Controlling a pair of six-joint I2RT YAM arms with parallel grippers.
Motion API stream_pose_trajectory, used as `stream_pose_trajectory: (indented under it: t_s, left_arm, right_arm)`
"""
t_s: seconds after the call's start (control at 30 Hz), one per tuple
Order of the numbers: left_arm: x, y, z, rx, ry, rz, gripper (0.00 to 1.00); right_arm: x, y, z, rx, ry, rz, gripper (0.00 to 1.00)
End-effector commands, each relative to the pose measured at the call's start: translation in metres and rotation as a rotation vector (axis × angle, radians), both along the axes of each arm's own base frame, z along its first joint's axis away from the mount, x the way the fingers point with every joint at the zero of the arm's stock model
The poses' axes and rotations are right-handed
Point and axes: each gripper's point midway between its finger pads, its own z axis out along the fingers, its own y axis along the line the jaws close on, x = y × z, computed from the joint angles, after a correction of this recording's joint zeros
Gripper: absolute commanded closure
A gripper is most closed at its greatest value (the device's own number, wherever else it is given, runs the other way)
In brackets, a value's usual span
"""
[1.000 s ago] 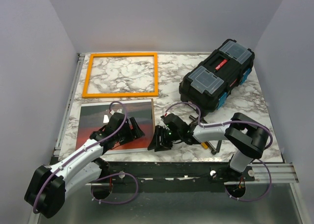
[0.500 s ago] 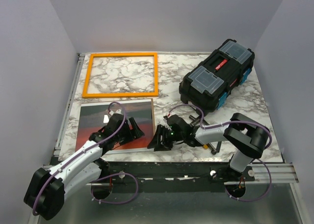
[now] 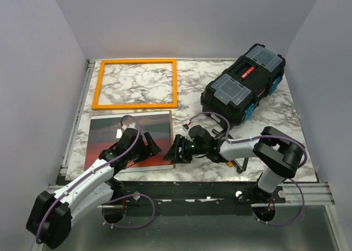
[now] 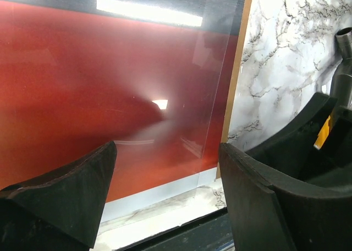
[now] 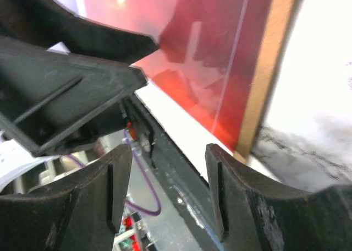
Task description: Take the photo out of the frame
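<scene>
The photo (image 3: 118, 131) lies flat on the marble table at the front left, apart from the frame (image 3: 135, 104), which lies bare at the back left. In the left wrist view the photo (image 4: 99, 86) is a red sheet with a brown edge and a clear sheet over it. My left gripper (image 3: 144, 146) hovers open over the photo's near right part, its fingers (image 4: 77, 201) with nothing between them. My right gripper (image 3: 175, 151) is open at the photo's near right corner (image 5: 220, 53), its fingers (image 5: 247, 207) empty and just behind the table's front edge.
A black toolbox (image 3: 243, 88) stands at the back right. A metal threaded piece (image 4: 344, 64) lies on the marble behind the right gripper. The table's dark front rail (image 5: 181, 174) runs just below both grippers.
My right gripper is still at the photo's near right corner and its jaws have widened. The left gripper has hardly moved.
</scene>
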Motion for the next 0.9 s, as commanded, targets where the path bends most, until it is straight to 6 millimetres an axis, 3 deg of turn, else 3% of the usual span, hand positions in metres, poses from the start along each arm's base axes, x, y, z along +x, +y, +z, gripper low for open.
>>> stream_pose_trajectory:
  t_s: [0.0, 0.23, 0.37, 0.47, 0.87]
  left_arm:
    - [-0.011, 0.009, -0.011, 0.034, 0.035, 0.013, 0.23]
    - [-0.007, 0.009, -0.003, 0.027, 0.012, 0.024, 0.22]
    - [-0.007, 0.012, -0.006, 0.035, 0.021, 0.041, 0.20]
    - [-0.008, 0.014, -0.009, 0.034, 0.025, 0.060, 0.20]
    - [-0.016, 0.024, -0.024, 0.057, 0.080, 0.126, 0.19]
  right_arm:
    - [0.027, -0.029, -0.025, -0.333, -0.132, -0.032, 0.37]
    - [0.036, -0.056, -0.026, -0.593, -0.193, -0.181, 0.40]
    - [0.024, -0.043, -0.026, -0.610, -0.180, -0.184, 0.44]
    - [0.017, -0.034, -0.025, -0.615, -0.194, -0.189, 0.58]
    - [-0.003, -0.020, -0.039, -0.626, -0.143, -0.229, 0.63]
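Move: The photo's near right corner, with the brown strip along its side, lies about 2 cm back, 1 cm right and some 4 cm below my right hand. The orange frame's middle is roughly 34 cm ahead and 14 cm to the left, the metal tool about 4 cm ahead and 21 cm to the right. From my left hand that photo corner sits some 3 cm back, 6 cm to the right and 3 cm down. I tip my right hand's fingers down by about 35 degrees, from pointing mostly left to pointing steeply at the table. Meanwhile I swing the hand forward and a little right, then draw it back some 4 cm and down about 3 cm onto the photo's near right corner, part-closing the fingers until their tips flank the end of the brown strip; a grip can't be seen. ##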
